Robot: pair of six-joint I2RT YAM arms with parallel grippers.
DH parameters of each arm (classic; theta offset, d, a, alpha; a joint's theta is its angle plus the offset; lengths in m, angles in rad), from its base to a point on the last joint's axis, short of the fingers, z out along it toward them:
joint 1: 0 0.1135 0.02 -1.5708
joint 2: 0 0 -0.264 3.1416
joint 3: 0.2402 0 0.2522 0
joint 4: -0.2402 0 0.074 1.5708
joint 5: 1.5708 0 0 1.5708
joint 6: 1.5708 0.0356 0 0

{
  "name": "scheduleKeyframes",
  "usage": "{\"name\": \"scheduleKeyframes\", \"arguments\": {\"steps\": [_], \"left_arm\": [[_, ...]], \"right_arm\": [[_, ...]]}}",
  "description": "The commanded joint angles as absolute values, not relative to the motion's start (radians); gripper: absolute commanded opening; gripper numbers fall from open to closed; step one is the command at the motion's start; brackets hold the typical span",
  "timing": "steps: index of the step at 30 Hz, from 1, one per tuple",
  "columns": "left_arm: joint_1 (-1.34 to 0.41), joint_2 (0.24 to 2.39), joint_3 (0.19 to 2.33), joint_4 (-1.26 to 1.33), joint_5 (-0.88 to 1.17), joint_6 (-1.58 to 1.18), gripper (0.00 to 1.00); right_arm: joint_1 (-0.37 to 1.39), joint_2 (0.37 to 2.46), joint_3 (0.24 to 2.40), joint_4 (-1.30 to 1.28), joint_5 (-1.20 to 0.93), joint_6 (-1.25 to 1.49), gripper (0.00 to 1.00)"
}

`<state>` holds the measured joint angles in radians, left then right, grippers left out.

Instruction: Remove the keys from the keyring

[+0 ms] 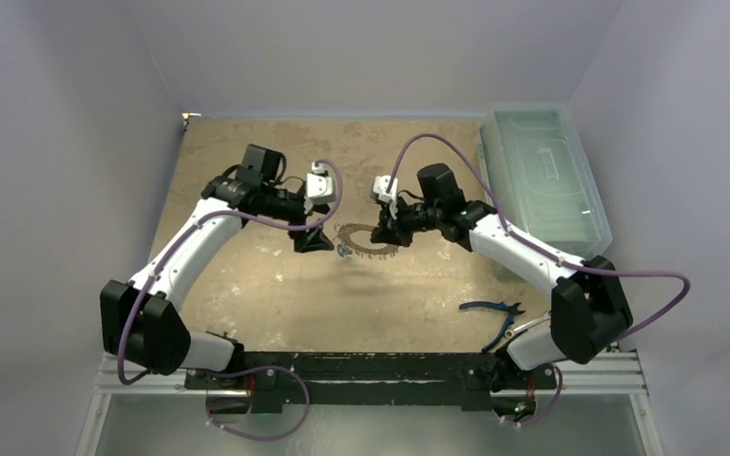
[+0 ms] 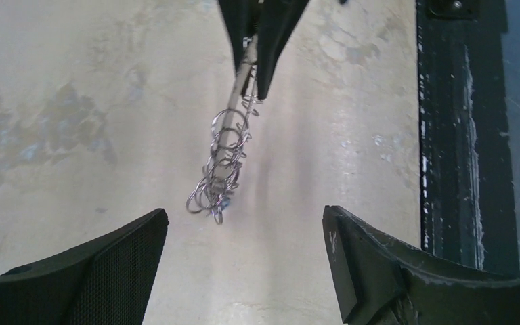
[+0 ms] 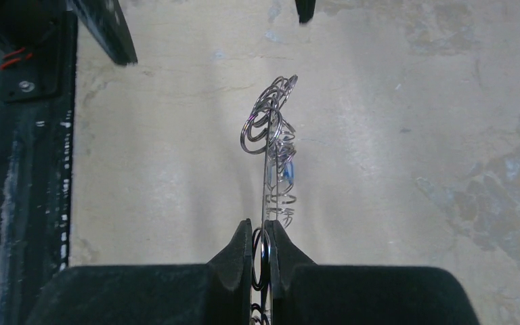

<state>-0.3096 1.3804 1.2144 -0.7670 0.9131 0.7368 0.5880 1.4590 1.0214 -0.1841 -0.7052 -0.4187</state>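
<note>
The keyring (image 1: pixel 366 239) hangs well above the table between my two grippers. It appears edge-on in both wrist views, as a thin grey ring (image 3: pixel 269 145) fringed with small silvery loops and keys (image 2: pixel 222 162). One key has a blue head (image 3: pixel 286 170). My right gripper (image 3: pixel 261 233) is shut on the ring's near rim, and its black fingers (image 2: pixel 261 40) pinch the ring from the far side in the left wrist view. My left gripper (image 2: pixel 244 220) stands wide open just short of the ring's other end, with nothing between its fingers. It sits left of the ring (image 1: pixel 316 242).
A clear plastic box (image 1: pixel 542 176) stands at the back right. Blue-handled pliers (image 1: pixel 489 307) and a silver wrench (image 1: pixel 499 334) lie near the right arm's base. The black base rail (image 2: pixel 460 135) runs along the table's near edge.
</note>
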Motion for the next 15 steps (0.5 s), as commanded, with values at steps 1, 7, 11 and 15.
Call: {"name": "scheduleKeyframes", "arguments": {"steps": [1,7,11,15], "left_arm": [[-0.378,1.367,1.172,-0.758,0.936,0.808,0.85],[-0.457,1.407,1.151,-0.707,0.943,0.801,0.84],[-0.484,1.430,1.146,-0.676,0.951,0.776,0.71],[-0.520,1.444,1.140,-0.677,0.955,0.759,0.51]], "right_arm": [[0.590,1.447,1.070,-0.276,-0.831,-0.390,0.00],[0.591,1.449,1.097,-0.331,-0.901,-0.393,0.00],[0.592,1.459,1.139,-0.389,-0.944,-0.423,0.00],[0.592,1.454,1.161,-0.416,-0.956,-0.428,0.00]]}}
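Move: The small key coils at the keyring's left edge, which the open left hand goes for, lie about 4 cm to its right, 1 cm back and 5 cm below. The blue key hangs 4 cm to the hand's right, level fore and aft, some 9 cm down. The right hand already grips the keyring's upper right part, with those coils about 7 cm to its left, level fore and aft, and 3 cm below. The right fingers keep their pinch on the keyring while that hand draws about 4 cm back, rolling roughly 10 degrees and turning slightly counter-clockwise. The left hand comes in to the right, back and down, around 4 cm each way, bringing its fingers astride the left-edge coils; it turns some 10 degrees clockwise and begins closing late, still well open. ##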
